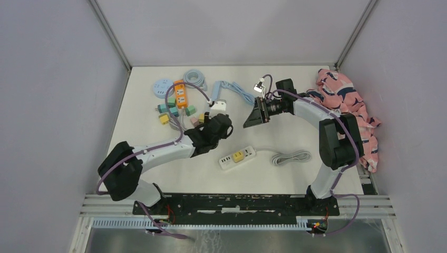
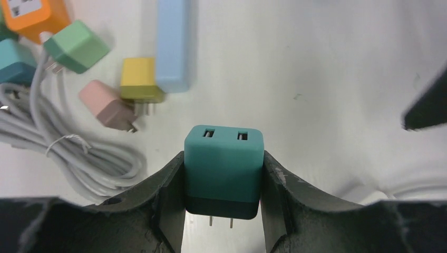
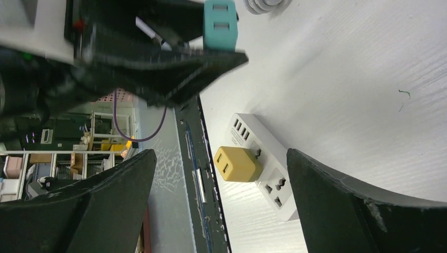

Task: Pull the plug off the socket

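Observation:
A white power strip [image 1: 237, 157] lies on the table near the front middle with a yellow plug [image 1: 238, 155] seated in it. Both show in the right wrist view, strip [image 3: 274, 179] and yellow plug [image 3: 236, 164]. My left gripper [image 1: 219, 126] is shut on a teal plug [image 2: 223, 168], held above the table with its prongs free; the left wrist view shows the gripper [image 2: 223, 158] clamped on the plug's sides. The teal plug also shows in the right wrist view [image 3: 220, 23]. My right gripper [image 1: 254, 115] is open and empty, above and behind the strip, with its jaws wide apart [image 3: 221, 211].
An orange power strip [image 1: 180, 94], a light blue strip [image 1: 216, 94], a round blue socket [image 1: 162, 87] and several loose coloured plugs [image 1: 171, 110] lie at the back left. A coiled grey cable [image 1: 291, 157] trails from the white strip. A pink cloth [image 1: 350, 105] lies at the right.

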Robot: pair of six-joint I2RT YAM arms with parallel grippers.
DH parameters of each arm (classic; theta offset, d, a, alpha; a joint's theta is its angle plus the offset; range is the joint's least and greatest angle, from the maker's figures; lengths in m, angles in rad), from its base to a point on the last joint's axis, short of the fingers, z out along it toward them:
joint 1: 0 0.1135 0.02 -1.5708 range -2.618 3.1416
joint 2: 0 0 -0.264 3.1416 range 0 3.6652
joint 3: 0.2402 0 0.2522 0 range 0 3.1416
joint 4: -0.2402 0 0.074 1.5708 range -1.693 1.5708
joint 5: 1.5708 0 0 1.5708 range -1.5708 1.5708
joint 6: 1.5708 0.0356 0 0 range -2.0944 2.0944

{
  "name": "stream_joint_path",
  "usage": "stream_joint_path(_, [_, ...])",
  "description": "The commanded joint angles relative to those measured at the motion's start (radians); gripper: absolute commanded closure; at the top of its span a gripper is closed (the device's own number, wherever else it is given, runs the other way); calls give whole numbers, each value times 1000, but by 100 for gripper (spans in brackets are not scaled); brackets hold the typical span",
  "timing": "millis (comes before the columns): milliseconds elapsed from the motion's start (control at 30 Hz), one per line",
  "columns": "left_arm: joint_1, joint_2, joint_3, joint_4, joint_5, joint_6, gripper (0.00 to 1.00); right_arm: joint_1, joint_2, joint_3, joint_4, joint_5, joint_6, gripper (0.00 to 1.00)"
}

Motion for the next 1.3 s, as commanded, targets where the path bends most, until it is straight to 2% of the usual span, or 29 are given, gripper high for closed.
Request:
stream_joint_path(0, [152,-107,-95,96,115,-104,97,1,-35,42,-23,-17,-48,0])
stream_joint_path(200, [349,-172,-173,139,187,-152,97,0,-25,48,-35,-15,-55,0])
stream_joint_path(367, [519,-142,-165,162,306,-194,97,1,-22,51,-47,-10,-60,0])
stream_joint_path(433, [547,-116,-153,155,309,-207,96,2,-24,53,-53,-7,-70,0])
stream_joint_path(567, [573,-64,-124,134,300,-221,87,1,-30,55,-61,-6,-79,0])
stream_joint_path(733, [600,-20,-100,115,284,-233,81,1,-31,58,-71,-7,-87,0])
stream_joint_path(800, [608,-10,-96,115,283,-233,72,1,-32,59,-72,-7,-89,0])
stream_joint_path(933, [612,-3,-83,98,289,-235,39,1,-36,59,-76,-6,-93,0])
stream_joint_path(1033, [612,-17,-82,96,305,-232,23,2,-35,59,-78,-4,-99,0])
stream_joint_path(1100, [612,-31,-84,95,321,-230,17,1,-38,60,-80,-4,-103,0])
stream_joint_path(1267, [612,-78,-84,70,379,-227,9,2,-52,65,-108,5,-144,0])
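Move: The left hand holds the teal plug; the free table spot for it, between the grey cable and the pink plug, lies about 16 cm left, 7 cm ahead and 10 cm below. The pink plug is some 13 cm left and 7 ahead, the loose yellow plug 10 left and 8 ahead, the nearest green plug 15 left and 12 ahead. From the right hand the spot is roughly 24 cm left, 7 ahead and 14 below. The left arm, still gripping the teal plug, sweeps about 16 cm to its left and some 7 cm forward towards the loose plugs, the hand turning roughly 30 degrees counter-clockwise with its left side dipping. It sinks about 5 cm in all, mostly once the sideways swing has slowed beside the pink plug and cable, then spreads its fingers wide to let go of the teal plug and eases barely upward. ##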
